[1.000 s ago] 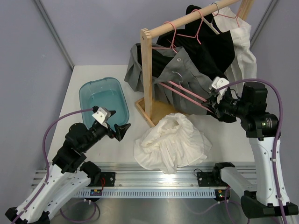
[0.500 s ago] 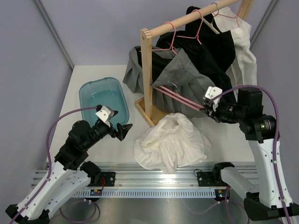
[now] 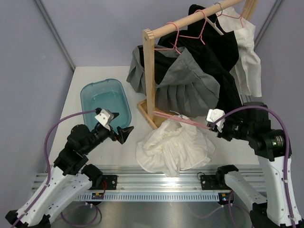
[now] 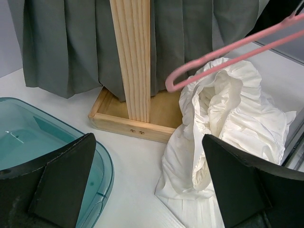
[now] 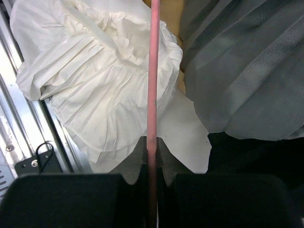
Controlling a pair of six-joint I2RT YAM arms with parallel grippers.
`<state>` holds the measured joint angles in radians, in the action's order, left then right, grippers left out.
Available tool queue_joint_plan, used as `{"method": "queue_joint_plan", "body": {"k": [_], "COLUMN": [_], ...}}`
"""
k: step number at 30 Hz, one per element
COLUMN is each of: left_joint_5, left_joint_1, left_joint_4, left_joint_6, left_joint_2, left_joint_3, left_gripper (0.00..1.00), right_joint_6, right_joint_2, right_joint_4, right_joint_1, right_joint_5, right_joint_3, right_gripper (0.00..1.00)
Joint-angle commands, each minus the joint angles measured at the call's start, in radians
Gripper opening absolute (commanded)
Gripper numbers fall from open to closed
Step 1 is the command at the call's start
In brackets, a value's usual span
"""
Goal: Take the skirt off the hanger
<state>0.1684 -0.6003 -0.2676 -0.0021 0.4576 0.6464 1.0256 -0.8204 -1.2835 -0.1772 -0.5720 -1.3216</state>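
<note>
My right gripper (image 3: 214, 126) is shut on the end of a pink hanger (image 3: 183, 119), which reaches left, high over a white skirt (image 3: 173, 145) heaped on the table. In the right wrist view the hanger (image 5: 153, 71) runs bare out of the gripper (image 5: 153, 148) over the white skirt (image 5: 90, 71). A grey pleated skirt (image 3: 187, 88) hangs against the wooden rack's post (image 3: 150, 71), above the hanger; no cloth shows on the hanger's visible length. In the left wrist view the hanger's looped end (image 4: 228, 50) is free beside the grey skirt (image 4: 61, 42). My left gripper (image 3: 124, 131) is open and empty.
The rack's bar (image 3: 199, 16) carries more pink hangers with black (image 3: 218, 47) and white (image 3: 249, 57) garments. Its wooden base tray (image 3: 147, 113) sits beside the white heap. A teal basin (image 3: 104, 99) stands at the left, also in the left wrist view (image 4: 38, 156).
My right gripper has pulled the pink hanger down and toward the near edge. The hanger was already bare, in front of the grey skirt, which still hangs by the post. The left arm barely moved.
</note>
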Motion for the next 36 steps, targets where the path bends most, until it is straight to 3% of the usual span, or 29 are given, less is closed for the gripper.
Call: {"method": "queue_joint_plan", "body": {"k": [1,9,15,23,36], "left_joint_5": [0.011,0.011,0.014,0.016,0.013], "left_joint_1": [0.002,0.004,0.002,0.002,0.002], "left_joint_4": [0.047,0.028,0.028,0.016,0.024], "left_joint_6": [0.004,0.053,0.054,0.071,0.034], "left_joint_2": [-0.005,0.001,0.003,-0.004,-0.031], "left_joint_3": [0.027,0.045,0.044,0.053,0.024], "left_gripper": [0.99,0.99,0.99,0.99,0.99], "right_joint_6": [0.007,-0.174,-0.384,-0.528,-0.677], "right_joint_2": [0.02,0.023,0.017,-0.049,-0.249], "right_joint_4": [-0.057,-0.021,0.145,0.256,0.444], "right_joint_1": [-0.011,-0.01,-0.01,-0.01,-0.015], "right_joint_5": [-0.043,-0.042,0.064,0.118,0.0], "right_joint_3": [-0.097,-0.293,-0.37,-0.412,-0.447], "right_gripper": [0.0,0.0,0.0,0.0,0.0]}}
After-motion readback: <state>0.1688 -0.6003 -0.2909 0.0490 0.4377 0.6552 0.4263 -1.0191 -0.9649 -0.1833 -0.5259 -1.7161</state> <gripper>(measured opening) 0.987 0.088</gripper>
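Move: The right hand holds the empty pink hanger by one end. The wooden rail's near end, over its post, lies about 21 cm ahead, 24 cm to this hand's left and 20 cm above. The grey skirt hanging from the rail is roughly 18 cm ahead, 12 cm left and nearly level in height. The white skirt lies 14 cm left, 4 cm ahead and 26 cm below. From the idle left hand, the rail end is 21 cm ahead, 14 cm right and 22 cm higher. Still pinching the pink hanger by its end, the right hand lifts it about 15 cm from over the white skirt, drawing back a little as it climbs. Near the top it swings forward some 9 cm and slightly left towards the rail and grey skirt, the wrist rolling its left side up some 25 degrees and turning clockwise as it goes. ##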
